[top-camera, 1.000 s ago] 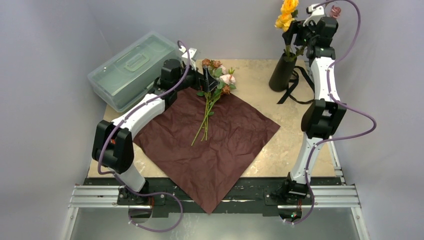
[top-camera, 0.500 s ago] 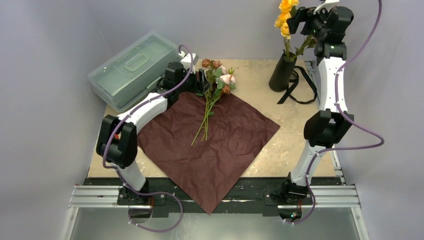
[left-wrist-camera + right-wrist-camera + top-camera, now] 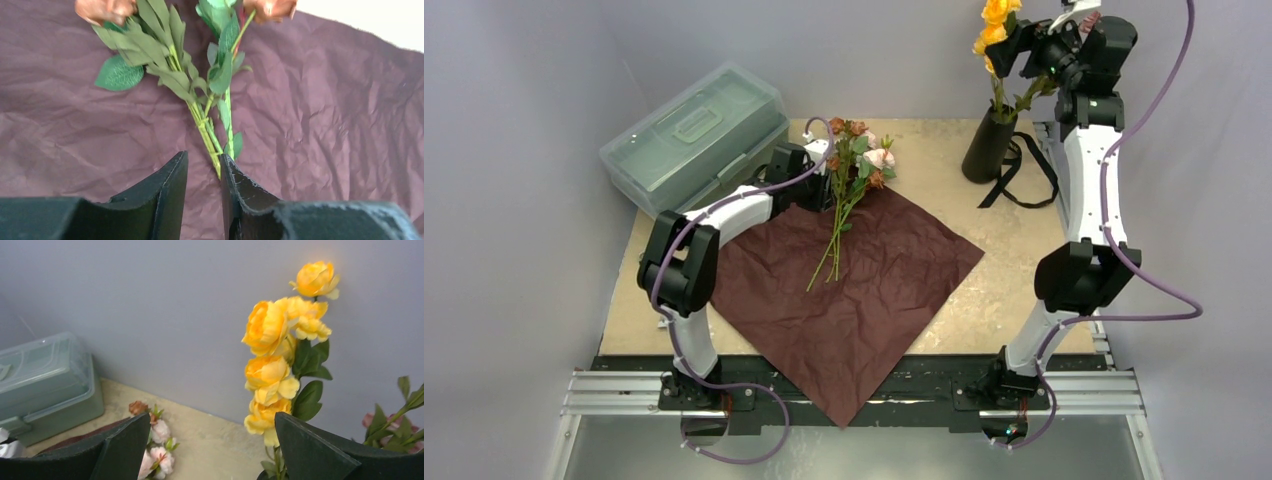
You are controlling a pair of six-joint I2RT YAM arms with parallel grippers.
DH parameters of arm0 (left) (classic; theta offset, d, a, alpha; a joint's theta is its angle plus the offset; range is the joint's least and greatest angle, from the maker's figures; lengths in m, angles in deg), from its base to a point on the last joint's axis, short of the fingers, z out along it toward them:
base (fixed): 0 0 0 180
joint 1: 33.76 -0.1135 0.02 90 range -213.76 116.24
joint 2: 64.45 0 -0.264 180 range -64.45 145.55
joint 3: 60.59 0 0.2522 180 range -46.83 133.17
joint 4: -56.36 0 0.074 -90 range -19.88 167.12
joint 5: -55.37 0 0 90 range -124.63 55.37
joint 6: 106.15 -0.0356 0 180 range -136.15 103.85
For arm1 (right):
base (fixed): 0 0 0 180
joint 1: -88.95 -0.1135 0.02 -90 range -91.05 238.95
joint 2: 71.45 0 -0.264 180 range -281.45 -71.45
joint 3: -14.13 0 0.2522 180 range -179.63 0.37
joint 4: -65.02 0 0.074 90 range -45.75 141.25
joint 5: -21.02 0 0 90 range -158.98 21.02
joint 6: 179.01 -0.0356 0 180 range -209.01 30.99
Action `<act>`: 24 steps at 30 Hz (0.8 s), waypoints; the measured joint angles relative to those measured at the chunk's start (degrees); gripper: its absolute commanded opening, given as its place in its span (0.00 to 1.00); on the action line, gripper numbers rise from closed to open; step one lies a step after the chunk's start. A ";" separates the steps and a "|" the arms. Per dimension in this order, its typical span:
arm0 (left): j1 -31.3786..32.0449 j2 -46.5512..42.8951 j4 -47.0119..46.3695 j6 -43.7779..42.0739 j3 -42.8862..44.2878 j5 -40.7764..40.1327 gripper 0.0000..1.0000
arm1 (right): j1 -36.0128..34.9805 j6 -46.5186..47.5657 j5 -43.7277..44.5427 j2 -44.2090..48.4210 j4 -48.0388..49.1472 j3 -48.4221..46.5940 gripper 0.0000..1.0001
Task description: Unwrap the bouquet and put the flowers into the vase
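The bouquet is unwrapped. Its pink and dusky-red flowers (image 3: 852,165) lie with long green stems (image 3: 206,131) on the spread maroon paper (image 3: 854,290). My left gripper (image 3: 826,186) sits low at those stems; its jaws have narrowed to a small gap (image 3: 204,159). The stems run up against the right fingertip (image 3: 231,172), and paper shows through the gap. The black vase (image 3: 989,146) stands at the back right and holds yellow flowers (image 3: 997,22) (image 3: 272,355). My right gripper (image 3: 1016,45) (image 3: 212,417) hangs open high up beside the yellow blooms, holding nothing.
A translucent green-grey lidded box (image 3: 694,130) (image 3: 45,380) stands at the back left. A black ribbon (image 3: 1016,185) lies loose on the beige tabletop (image 3: 1014,280) by the vase. The paper's front corner overhangs the near rail.
My left gripper has dropped down to the stems, and its jaws have narrowed. My right gripper has risen away from the yellow flowers and opened wide.
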 measured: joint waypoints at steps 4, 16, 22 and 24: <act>0.61 0.22 4.63 -4.20 0.24 0.87 0.29 | -0.46 -0.26 -1.40 1.77 -1.14 3.74 0.98; 2.82 1.51 15.06 -11.78 0.70 4.11 0.28 | -0.92 -1.03 -2.91 2.10 -3.19 6.38 0.98; 3.82 2.80 16.59 -12.85 0.70 4.02 0.25 | -0.92 -1.09 -3.32 2.10 -3.34 6.38 0.98; 4.00 3.82 16.87 -12.85 0.70 3.74 0.24 | -0.92 -1.11 -3.32 2.10 -3.34 6.36 0.98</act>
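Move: The bare stems of the roses still lying on the wrapping paper are about 6 cm back, 2 cm right and 8 cm below my left hand. Their heads lie some 14 cm ahead and 8 cm right, and the green box about 12 cm ahead and 25 cm left. From my empty right hand, the yellow flowers stand roughly 9 cm ahead and 1 cm left, about level; their vase is some 6 cm ahead, straight below by 33 cm. I draw my left hand back about 7 cm along the stems, away from the rose heads, while sinking some 6 cm onto their bare part. As it goes I turn it clockwise and tip the fingers some 15 degrees steeper down, still parted. My open right hand drops about 4 cm and eases 2 cm left beside the yellow flowers, tipping slightly down, then holds still. ##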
